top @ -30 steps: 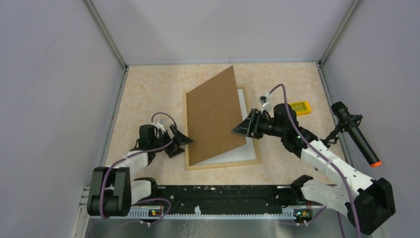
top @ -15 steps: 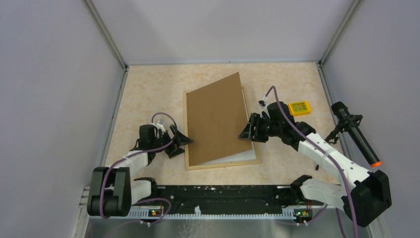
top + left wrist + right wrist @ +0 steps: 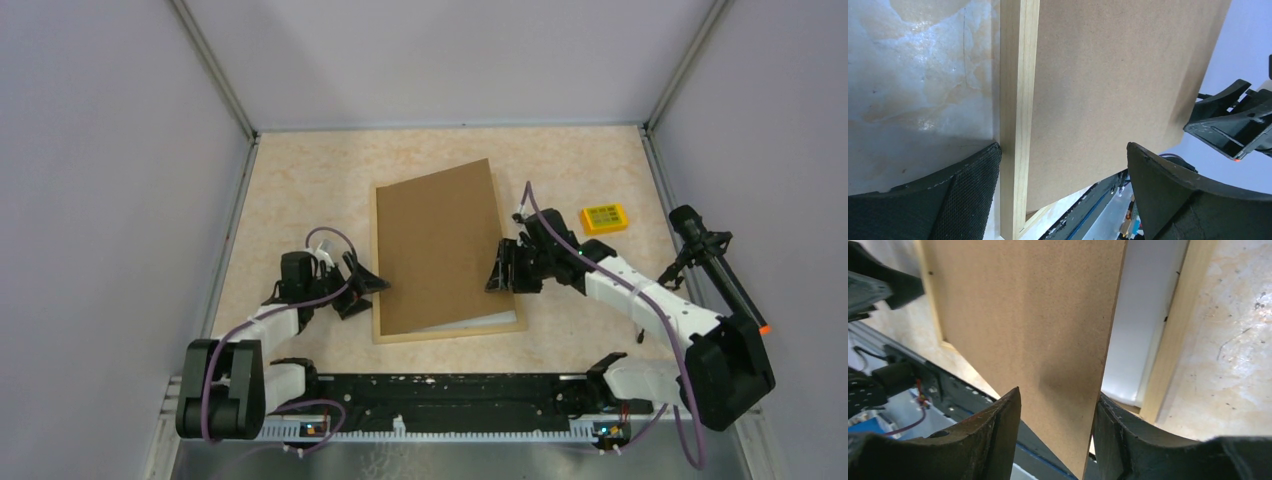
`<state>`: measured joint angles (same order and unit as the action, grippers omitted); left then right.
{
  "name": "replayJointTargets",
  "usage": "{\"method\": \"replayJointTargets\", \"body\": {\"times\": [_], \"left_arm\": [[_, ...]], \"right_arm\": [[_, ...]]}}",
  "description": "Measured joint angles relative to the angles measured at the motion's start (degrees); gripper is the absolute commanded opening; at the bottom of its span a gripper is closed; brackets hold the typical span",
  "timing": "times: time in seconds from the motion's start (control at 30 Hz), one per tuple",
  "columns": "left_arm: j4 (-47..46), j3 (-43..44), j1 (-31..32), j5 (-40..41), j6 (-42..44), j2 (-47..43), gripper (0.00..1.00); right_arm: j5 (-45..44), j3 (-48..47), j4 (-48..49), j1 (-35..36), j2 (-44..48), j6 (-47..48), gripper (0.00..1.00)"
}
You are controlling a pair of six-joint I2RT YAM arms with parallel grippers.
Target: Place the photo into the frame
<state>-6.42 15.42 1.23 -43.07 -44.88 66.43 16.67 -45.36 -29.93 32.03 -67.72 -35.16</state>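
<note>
The light wood frame lies flat on the table. A brown backing board leans over it, its left edge down along the frame's left rail and its right edge slightly raised. My right gripper is open astride that raised edge: the board passes between the fingers and rests against the right finger. A white sheet shows inside the frame under the board. The photo is hidden. My left gripper is open wide at the frame's left rail, one finger touching it.
A small yellow box lies to the right of the frame. A black cylinder with an orange tip stands on a mount at the right wall. Grey walls close in the table on three sides.
The right gripper has come down and to the right with the board's raised edge, so the board has swung from steeply tilted to nearly flat over the frame. The left arm has not moved.
</note>
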Motion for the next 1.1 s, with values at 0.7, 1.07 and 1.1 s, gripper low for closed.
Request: {"method": "replayJointTargets", "body": {"times": [0.7,1.07,1.1], "left_arm": [[1.2,0.0,0.0,0.4,0.3,-0.8,0.99],[1.2,0.0,0.0,0.4,0.2,-0.8,0.99],[1.2,0.0,0.0,0.3,0.2,-0.8,0.99]], "right_arm": [[-13.9,-6.1,-9.0,8.3,-11.3,5.1,0.85],[-23.6,-9.0,-11.1,14.8,-17.7,5.8,0.86],[-24.7,-9.4,-11.4,15.4,-18.5,5.7,0.86]]}}
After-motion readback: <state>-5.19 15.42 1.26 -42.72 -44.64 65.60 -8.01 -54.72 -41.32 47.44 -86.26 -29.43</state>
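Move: The right hand has the backing board's raised right edge at its half-open fingers. The frame's middle lies about 8 cm ahead, 10 cm to the left and 7 cm below; the board's middle is roughly 10 cm ahead, 12 cm left and 4 cm below. The frame's near right corner is some 6 cm back, 6 cm right and 7 cm down. From the left hand the frame's middle is about 8 cm ahead, 14 cm right and 2 cm lower. With one finger by the board's right edge and the other over its face, the right hand lets the board down into the frame, sinking about 6 cm and drifting barely back and right. Its fingers spread from half to nearly wide while the wrist rolls some 30 degrees until they point straight down onto the board. The left hand stays put, open, one finger against the outside of the left rail. ##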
